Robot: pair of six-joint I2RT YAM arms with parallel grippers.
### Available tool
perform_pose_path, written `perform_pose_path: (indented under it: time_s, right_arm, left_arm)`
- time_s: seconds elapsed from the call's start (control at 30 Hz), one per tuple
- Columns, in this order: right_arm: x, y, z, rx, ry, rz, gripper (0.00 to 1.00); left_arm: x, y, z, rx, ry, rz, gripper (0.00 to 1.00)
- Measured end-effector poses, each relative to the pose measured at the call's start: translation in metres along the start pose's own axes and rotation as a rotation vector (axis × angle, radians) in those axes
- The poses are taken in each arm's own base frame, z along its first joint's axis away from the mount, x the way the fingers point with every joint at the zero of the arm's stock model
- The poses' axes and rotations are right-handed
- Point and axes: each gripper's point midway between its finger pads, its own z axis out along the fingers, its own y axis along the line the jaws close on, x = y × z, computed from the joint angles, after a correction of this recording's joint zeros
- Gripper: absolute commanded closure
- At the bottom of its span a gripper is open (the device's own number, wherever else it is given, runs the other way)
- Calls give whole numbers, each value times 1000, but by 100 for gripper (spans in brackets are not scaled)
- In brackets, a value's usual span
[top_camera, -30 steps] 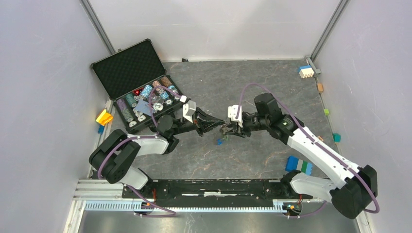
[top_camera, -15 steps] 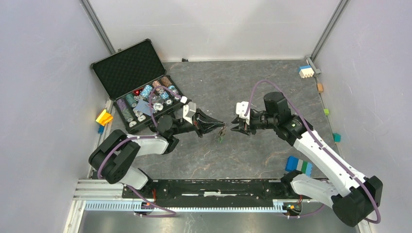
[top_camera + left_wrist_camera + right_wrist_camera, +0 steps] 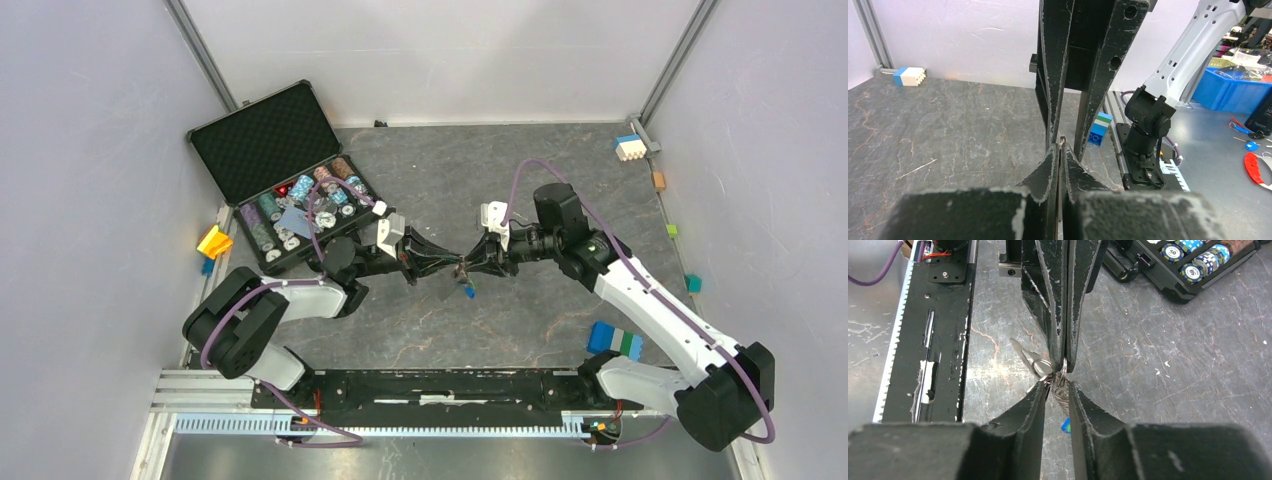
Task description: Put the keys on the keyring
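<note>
Both grippers meet tip to tip over the middle of the table. My left gripper [image 3: 457, 267] is shut on the thin metal keyring [image 3: 1062, 142], which shows as a sliver at its tips. In the right wrist view, the right gripper [image 3: 1055, 383] has its jaws a little apart, closing on the keyring's coiled stretch [image 3: 1062, 391]. A small ring with a bare metal key [image 3: 1021, 349] sticks out to the left. The blue tag [image 3: 1066, 425] of one of the keys hangs below, also seen as a blue tag [image 3: 468, 292] from above. Other keys are hidden.
An open black case of poker chips [image 3: 300, 200] lies at the back left, close to the left arm. A blue-green block [image 3: 614, 340] sits near the right arm's base. A white-blue block [image 3: 628, 147] and small coloured blocks line the right edge. A yellow block [image 3: 213, 241] lies at far left.
The right gripper drew back to the right half a second ago, then returned to the left gripper's tip and narrowed on the keyring. The left arm stayed put.
</note>
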Motion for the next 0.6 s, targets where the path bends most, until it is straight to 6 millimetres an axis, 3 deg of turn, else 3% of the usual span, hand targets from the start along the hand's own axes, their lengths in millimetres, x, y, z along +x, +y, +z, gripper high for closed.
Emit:
perform_pose_path:
  time_s: [0.23,0.37,0.53,0.6]
  right_arm:
    - [-2,2,3,-25,-18,22,84]
    - [-3,2,4,-25,-21,29,100]
    - [-1,1,4,-21,-13,44,100]
    - [0,-1,3,-11,-2,42,100]
  left_arm:
    - [0,0,0,4,2,8,98]
    - [1,-1,0,6,2,9,98]
    - [2,-2,-1,17,9,27,98]
    - [3,-2,-1,21,12,45,93]
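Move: The keyring hangs from the left gripper's shut tips, about 1 cm to the right of the left hand point and 1 cm below it, level fore and aft; it already stands between the right gripper's parted tips, about 1 cm left of that hand point. From the right hand, a loose key juts some 3 cm back, 2 cm left and 2 cm down; the blue tag dangles about 1 cm back and 6 cm below, with no sideways offset. Hold the left gripper shut and nearly still on the keyring. Ease the right gripper barely half a centimetre to the left, towards the left fingertips, then close its part-open fingers fully, pinching the ring right beside the left tips, with the wrist almost unturned. ##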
